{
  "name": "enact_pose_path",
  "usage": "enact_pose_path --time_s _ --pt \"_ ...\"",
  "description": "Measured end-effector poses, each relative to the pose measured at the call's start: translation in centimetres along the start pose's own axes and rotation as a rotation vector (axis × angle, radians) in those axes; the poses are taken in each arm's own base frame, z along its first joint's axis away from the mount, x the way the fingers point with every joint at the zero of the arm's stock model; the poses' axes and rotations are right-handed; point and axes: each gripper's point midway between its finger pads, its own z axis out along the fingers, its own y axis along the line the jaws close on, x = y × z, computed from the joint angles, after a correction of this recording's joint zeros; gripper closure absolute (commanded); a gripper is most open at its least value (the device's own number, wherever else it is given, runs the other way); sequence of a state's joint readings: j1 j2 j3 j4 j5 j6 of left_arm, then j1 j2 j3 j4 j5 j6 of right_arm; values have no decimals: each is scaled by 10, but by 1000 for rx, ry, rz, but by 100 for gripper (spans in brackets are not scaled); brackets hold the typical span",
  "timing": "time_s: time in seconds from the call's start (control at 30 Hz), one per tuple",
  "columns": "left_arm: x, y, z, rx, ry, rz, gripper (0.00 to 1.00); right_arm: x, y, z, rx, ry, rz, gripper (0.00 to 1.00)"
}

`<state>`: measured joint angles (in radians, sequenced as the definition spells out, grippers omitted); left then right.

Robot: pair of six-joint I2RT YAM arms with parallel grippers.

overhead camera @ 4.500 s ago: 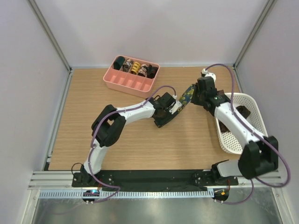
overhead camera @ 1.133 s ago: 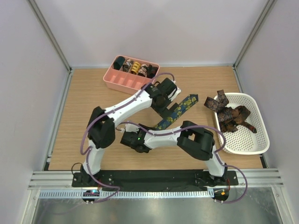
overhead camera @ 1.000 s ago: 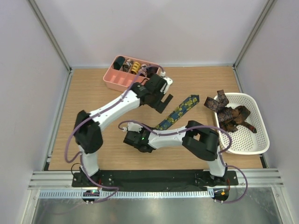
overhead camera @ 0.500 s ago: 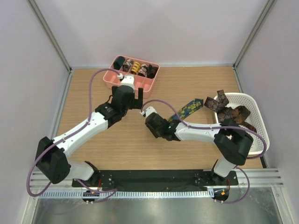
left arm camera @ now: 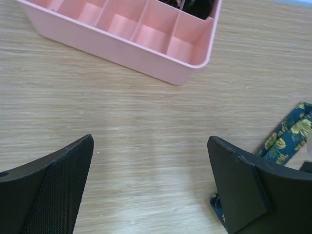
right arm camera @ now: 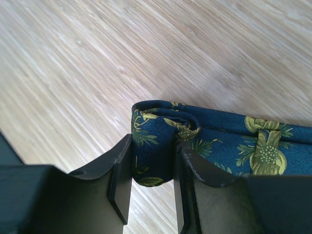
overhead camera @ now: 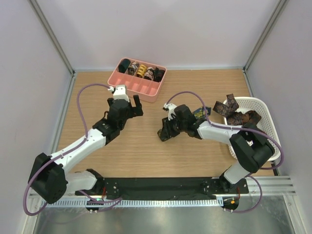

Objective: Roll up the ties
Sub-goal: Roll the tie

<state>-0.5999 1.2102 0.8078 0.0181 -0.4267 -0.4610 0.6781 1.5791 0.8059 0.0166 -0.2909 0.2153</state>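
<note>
The tie being rolled is navy with a yellow-green print (right arm camera: 229,141). Its end is wound into a small coil (right arm camera: 152,141), and my right gripper (right arm camera: 151,168) is shut on that coil, one finger (right arm camera: 122,180) on each side. From above, the right gripper (overhead camera: 165,133) is at mid-table and a short piece of the tie (overhead camera: 198,112) shows behind the wrist. My left gripper (overhead camera: 125,101) is wide open and holds nothing, just in front of the pink tray (overhead camera: 127,87). The left wrist view shows the tie (left arm camera: 288,140) off to the right of its fingers (left arm camera: 241,183).
The pink divided tray (left arm camera: 122,46) holds several rolled tie coils (overhead camera: 141,70) in its back row. A white basket (overhead camera: 265,151) at the right edge holds a heap of brown ties (overhead camera: 239,117).
The right gripper has moved along the navy tie, and less of it lies flat. The left arm has drawn back to the left, its gripper still open.
</note>
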Motion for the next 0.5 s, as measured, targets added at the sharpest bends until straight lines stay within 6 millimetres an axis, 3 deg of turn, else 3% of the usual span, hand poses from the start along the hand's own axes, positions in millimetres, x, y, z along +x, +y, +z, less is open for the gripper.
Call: enact_pose_path --time_s 0.3,0.5 --pt "38 -30 -3 235 43 78 0 4 -4 -2 -193 -11 159 96" --pt "70 -77 -13 440 62 271 0 5 -8 -3 -268 -22 225 97"
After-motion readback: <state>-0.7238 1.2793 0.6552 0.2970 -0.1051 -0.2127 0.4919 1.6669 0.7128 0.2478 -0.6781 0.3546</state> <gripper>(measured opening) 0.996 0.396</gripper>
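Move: The rolled end of the tie, pinched in the right gripper, lies about 17 cm to the left gripper's right, some 9 cm back towards the bases and 15 cm below. The pink box stands straight ahead of the left gripper, its middle about 21 cm out and 12 cm lower. At the right gripper the roll sits right between the fingertips; the far tip of the unrolled tail lies roughly 11 cm forward of that hand, 19 cm to its right and 3 cm down. Bring the empty left gripper, still wide open, about 9 cm to the right towards the tie roll, speeding up as it goes, while drawing back and sinking some 4 cm each; swing it about 30 degrees clockwise. Keep the roll pinched in the right gripper nearly in place, tilting that wrist so the fingers point more to the left and less steeply down. ##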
